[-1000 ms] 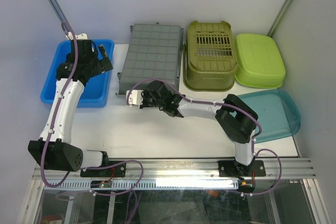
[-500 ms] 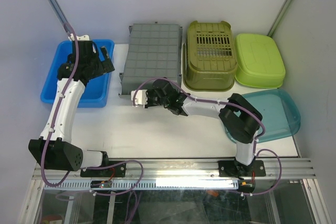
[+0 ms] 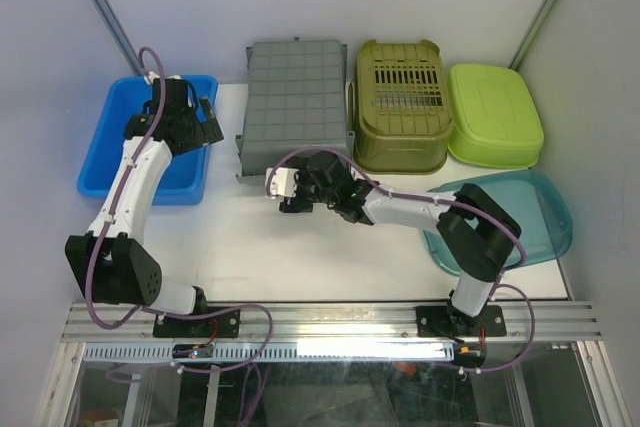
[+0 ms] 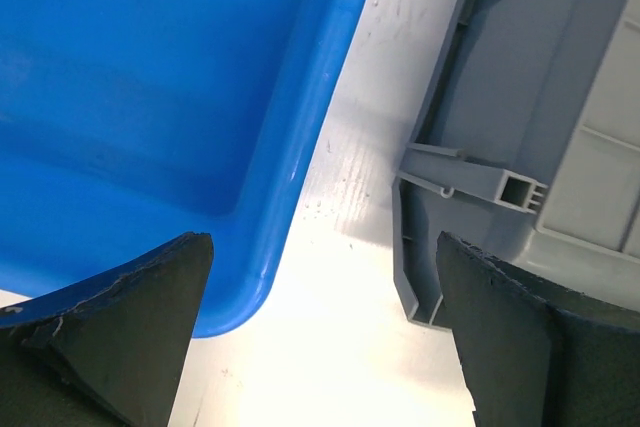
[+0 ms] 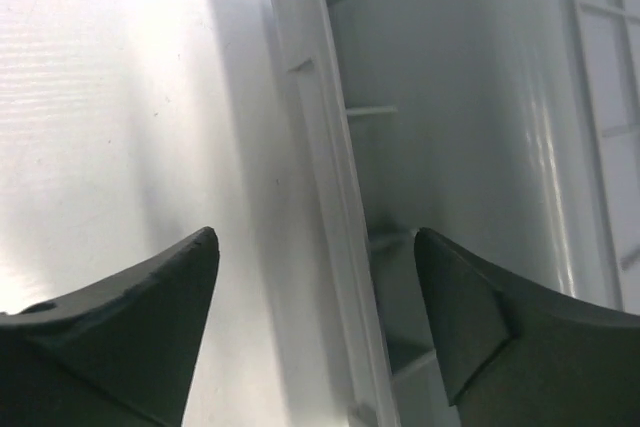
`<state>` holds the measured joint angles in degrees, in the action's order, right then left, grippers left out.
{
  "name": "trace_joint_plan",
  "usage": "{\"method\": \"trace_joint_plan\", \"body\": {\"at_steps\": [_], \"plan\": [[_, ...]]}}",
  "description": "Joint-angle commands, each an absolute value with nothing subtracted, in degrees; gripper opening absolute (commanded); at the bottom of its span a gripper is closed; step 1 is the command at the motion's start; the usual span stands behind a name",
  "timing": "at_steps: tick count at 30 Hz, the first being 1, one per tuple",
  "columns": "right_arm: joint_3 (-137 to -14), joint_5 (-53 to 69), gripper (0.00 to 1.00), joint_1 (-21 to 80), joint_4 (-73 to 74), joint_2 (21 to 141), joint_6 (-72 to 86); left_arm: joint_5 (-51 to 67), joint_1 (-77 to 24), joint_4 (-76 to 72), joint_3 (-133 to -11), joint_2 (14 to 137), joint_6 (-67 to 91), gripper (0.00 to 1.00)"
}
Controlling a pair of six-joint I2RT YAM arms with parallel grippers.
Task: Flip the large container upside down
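Note:
The large container (image 3: 295, 105) is a grey crate lying bottom-up at the back of the table, its gridded underside facing up. My right gripper (image 3: 288, 193) hovers at its near rim and is open. In the right wrist view the pale rim (image 5: 330, 197) runs between the spread fingers of the right gripper (image 5: 315, 247), touching neither. My left gripper (image 3: 207, 119) is open over the strip of table between the blue bin and the crate. In the left wrist view the left gripper (image 4: 322, 247) has the crate's corner (image 4: 470, 187) to its right.
A blue bin (image 3: 110, 152) (image 4: 150, 97) sits at the left. Right of the crate stand an olive slotted basket (image 3: 400, 107) and a lime green tub (image 3: 495, 115). A teal translucent tray (image 3: 520, 212) lies at the right edge, under the right arm's elbow.
My right gripper has opened and let go of the crate's rim. The crate has shifted a little to the right and lies flat. My left arm has swung slightly toward the crate.

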<state>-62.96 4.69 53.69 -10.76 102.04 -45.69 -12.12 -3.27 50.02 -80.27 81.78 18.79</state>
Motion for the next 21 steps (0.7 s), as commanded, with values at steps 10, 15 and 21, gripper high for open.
{"method": "trace_joint_plan", "body": {"at_steps": [10,15,21], "plan": [[-58.1,6.0,0.99,60.5,-0.9,78.4,-16.1,-18.3,-2.3,43.3,-85.1,98.0,15.6,0.84],[-49.5,2.9,0.99,62.0,-2.7,67.0,-8.8,-16.3,-2.2,42.5,-86.1,100.5,16.5,0.55],[-43.9,-4.8,0.99,62.0,2.7,51.1,-5.0,-12.7,-2.4,42.7,-88.5,97.4,16.7,0.02]]}}
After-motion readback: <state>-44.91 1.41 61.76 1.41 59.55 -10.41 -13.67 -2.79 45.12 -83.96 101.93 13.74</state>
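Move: The left hand hovers open with the right rim of the blue container about 5 cm ahead, 2 cm to its left and 10 cm below; the container's middle is some 8 cm ahead, 17 cm left and 13 cm down. The upturned grey container sits about 12 cm ahead, 17 cm right and 10 cm lower. From the right hand, that grey container is some 18 cm ahead, about level sideways and in height, and the blue rim about 11 cm ahead and 18 cm left. The left fingers come to straddle the blue container's right rim and close on it, pinching the wall, after a drop of about 10 cm with a 5 cm reach forward and the fingertips tipping about 10 degrees further down. Meanwhile the right hand, already mostly open, opens fully and leaves the grey container's near edge, going back about 14 cm, up 11 cm and to the right, its wrist tipping some 30 degrees. ##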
